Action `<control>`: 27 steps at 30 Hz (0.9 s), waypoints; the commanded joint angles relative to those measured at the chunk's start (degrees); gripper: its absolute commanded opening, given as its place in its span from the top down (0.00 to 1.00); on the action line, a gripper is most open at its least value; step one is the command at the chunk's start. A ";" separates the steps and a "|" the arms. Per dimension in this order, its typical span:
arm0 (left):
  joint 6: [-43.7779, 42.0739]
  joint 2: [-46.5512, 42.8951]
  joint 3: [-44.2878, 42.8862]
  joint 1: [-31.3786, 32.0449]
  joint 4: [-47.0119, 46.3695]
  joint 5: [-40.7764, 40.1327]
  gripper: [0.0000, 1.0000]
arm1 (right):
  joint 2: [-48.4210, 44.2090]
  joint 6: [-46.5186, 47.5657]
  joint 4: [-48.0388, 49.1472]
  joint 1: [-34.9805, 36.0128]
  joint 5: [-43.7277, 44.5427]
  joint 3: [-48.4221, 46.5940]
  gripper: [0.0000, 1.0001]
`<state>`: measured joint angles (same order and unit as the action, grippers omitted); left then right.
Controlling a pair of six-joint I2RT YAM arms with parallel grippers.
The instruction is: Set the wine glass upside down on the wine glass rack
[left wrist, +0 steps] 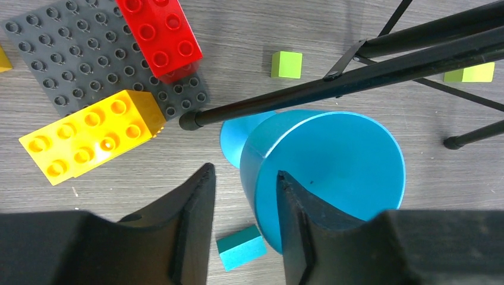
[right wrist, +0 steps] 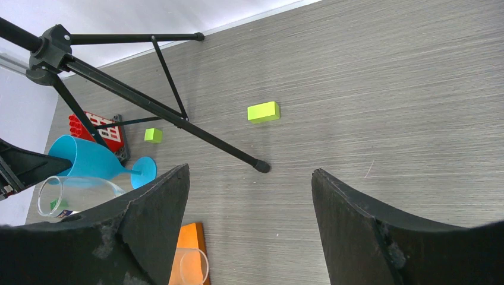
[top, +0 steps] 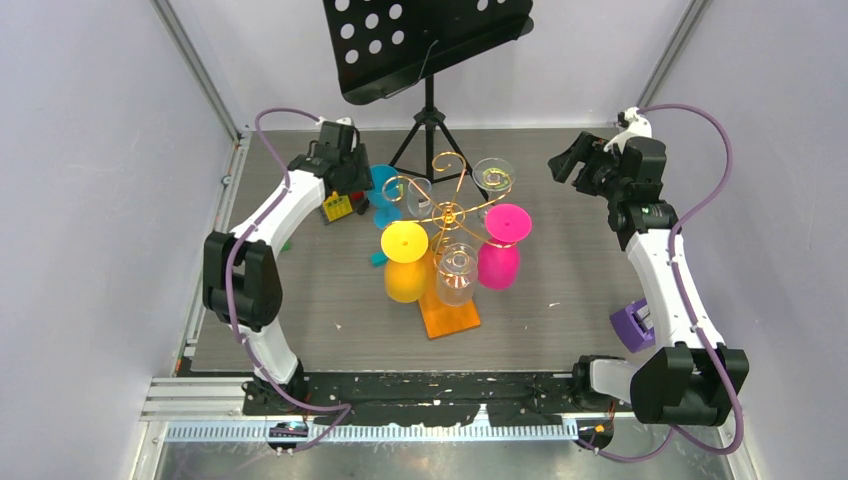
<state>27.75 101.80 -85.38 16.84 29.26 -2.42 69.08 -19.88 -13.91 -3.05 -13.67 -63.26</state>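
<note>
The blue wine glass [left wrist: 333, 166] stands upright on the table behind the rack's left side, its foot [left wrist: 235, 139] near the music stand's leg. My left gripper [left wrist: 245, 172] straddles its rim: the right finger sits inside the bowl and the left finger stands outside, a gap away from the wall. The wine glass rack [top: 450, 212], gold wire on an orange base [top: 452, 320], holds a yellow glass [top: 405, 265], a pink glass [top: 499, 252] and clear ones upside down. My right gripper [right wrist: 251, 171] hangs open over bare table at the far right, holding nothing.
A black music stand [top: 425, 40] stands at the back, one tripod leg [left wrist: 356, 74] crossing just above the blue glass. A grey stud plate [left wrist: 77, 53] with red [left wrist: 157, 32] and yellow [left wrist: 92, 136] bricks, green cubes [left wrist: 287, 64] and a teal block [left wrist: 241, 249] lie nearby.
</note>
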 commanded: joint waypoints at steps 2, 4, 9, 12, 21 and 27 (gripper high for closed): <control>-1.86 -0.39 -2.84 0.39 -0.47 -1.55 0.65 | -2.32 0.18 0.92 0.41 -0.58 -0.12 0.19; -1.95 -0.39 -2.80 0.39 -0.60 -1.62 0.71 | -2.44 0.27 0.91 0.41 -0.57 -0.18 0.19; -2.24 -0.48 -2.69 0.47 -0.34 -1.67 0.84 | -2.74 0.39 0.72 0.41 -0.42 -0.28 0.19; -2.33 -0.99 -2.24 0.56 -0.25 -1.85 0.92 | -2.95 0.60 0.72 0.41 -0.33 -0.43 0.19; -2.37 -6.77 0.07 0.56 0.07 -2.96 1.00 | -3.74 1.47 -0.82 0.43 0.72 -2.34 0.19; -2.43 -17.73 5.85 0.56 -0.57 -5.47 1.00 | -5.17 2.21 -2.23 0.41 2.77 -4.32 0.19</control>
<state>25.87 94.26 -82.00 17.19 30.02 -5.06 67.09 -19.03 -16.45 -3.05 -13.04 -63.57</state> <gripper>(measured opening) 0.007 0.810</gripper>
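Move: The left hand's half-open fingers straddle the left wall of the upright blue wine glass, its middle some 4 cm to the right, 1 cm ahead and 7 cm below. From that hand, the clear flute stands about 10 cm right and 4 cm back, the rack some 16 cm right and 16 cm back, and the yellow block about 6 cm left, 3 cm ahead, down on the table. From the right hand the blue glass lies roughly 37 cm left, 6 cm ahead and 20 cm below. The left fingertips shut on the left side of the blue wine glass's bowl, one pad inside and one outside, pinching the thin wall while the hand stays practically in place. Once closed, the hand keeps its grip and lifts about 3 cm, drawing back some 2 cm and drifting slightly left. ##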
